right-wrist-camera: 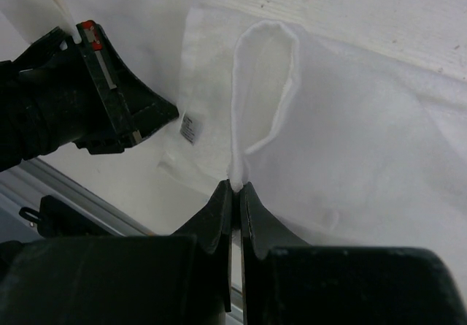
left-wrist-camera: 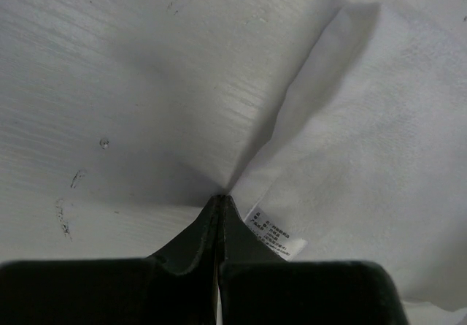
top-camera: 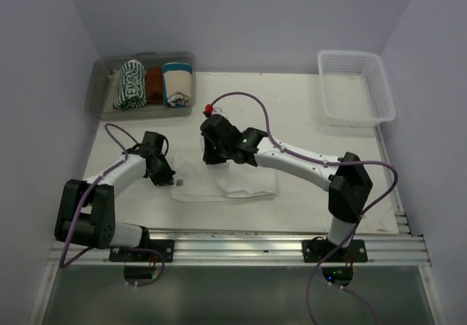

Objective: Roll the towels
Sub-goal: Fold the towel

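The plain white towel [top-camera: 241, 184] lies partly folded on the table between the two arms. My left gripper [top-camera: 170, 180] is shut on its left edge, and in the left wrist view the fingertips [left-wrist-camera: 221, 198] pinch the cloth [left-wrist-camera: 365, 135] beside a small printed label [left-wrist-camera: 277, 239]. My right gripper [top-camera: 210, 157] is shut on a raised fold at the towel's far edge. In the right wrist view the tips [right-wrist-camera: 236, 186] clamp a loop of white cloth [right-wrist-camera: 263, 84]. The green-and-white striped towel [top-camera: 131, 85] sits rolled in the bin at the back left.
The clear bin [top-camera: 102, 95] at the back left also holds a rust-brown towel [top-camera: 154, 84] and a cream towel with a teal band [top-camera: 177, 84]. A white mesh basket [top-camera: 355, 88] stands at the back right. The left arm's gripper body [right-wrist-camera: 109, 98] is close to my right gripper.
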Robot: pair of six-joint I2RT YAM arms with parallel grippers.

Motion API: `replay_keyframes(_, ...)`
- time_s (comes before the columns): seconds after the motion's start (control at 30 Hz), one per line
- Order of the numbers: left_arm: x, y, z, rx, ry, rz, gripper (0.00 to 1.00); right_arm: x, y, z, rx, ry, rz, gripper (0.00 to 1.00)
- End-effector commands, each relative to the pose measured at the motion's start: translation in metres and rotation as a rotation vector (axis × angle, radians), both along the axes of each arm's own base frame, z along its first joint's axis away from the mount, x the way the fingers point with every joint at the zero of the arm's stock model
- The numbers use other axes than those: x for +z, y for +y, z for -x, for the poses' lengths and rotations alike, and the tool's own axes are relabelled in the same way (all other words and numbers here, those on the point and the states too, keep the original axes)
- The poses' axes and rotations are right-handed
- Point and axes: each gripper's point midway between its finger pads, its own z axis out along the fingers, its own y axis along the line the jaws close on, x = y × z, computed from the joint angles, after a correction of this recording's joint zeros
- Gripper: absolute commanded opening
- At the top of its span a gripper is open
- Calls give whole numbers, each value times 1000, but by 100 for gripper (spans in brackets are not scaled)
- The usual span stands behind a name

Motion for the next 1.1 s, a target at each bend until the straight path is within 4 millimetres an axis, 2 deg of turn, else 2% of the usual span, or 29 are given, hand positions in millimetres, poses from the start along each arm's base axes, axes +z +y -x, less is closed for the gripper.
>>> replay_keyframes(0.0, -15, 4, 11, -16, 45, -16, 0, 17, 23, -3, 9, -34, -57, 0)
replay_keyframes(0.3, -13, 1, 12, -24, 39, 1, 0, -6, 52, 4, 42, 2, -38, 0)
replay_keyframes(0.6, -15, 1, 15, -32, 44, 6, 0, -26, 72, -4, 35, 15, -14, 0)
replay_keyframes(0.73, -17, 0, 16, -32, 46, 9, 0, -27, 84, -10, 37, 19, -21, 0)
replay_keyframes(1.07, -16, 0, 14, -37, 40, 7, 0, -52, 98, -3, 62, 64, -2, 0)
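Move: My right hand, already holding the lifted end of the towel, is going for the towel's left end, about 12 cm to its left, some 3 cm back and 16 cm below. The tag lies on that end, about 10 cm left, 4 cm back; the fold's right edge is roughly 22 cm right and 4 cm back, and the cream roll some 31 cm ahead and 12 cm left. For my left hand, that left end is right under the fingertips. I carry the held towel end left with my right hand, about 8 cm, sinking some 6 cm as it goes, over the lying layer towards the tagged end beside my left fingers. The right grip stays shut and the wrist barely tilts. My left hand stays put, its closed fingertips still keeping the left edge down on the table. ##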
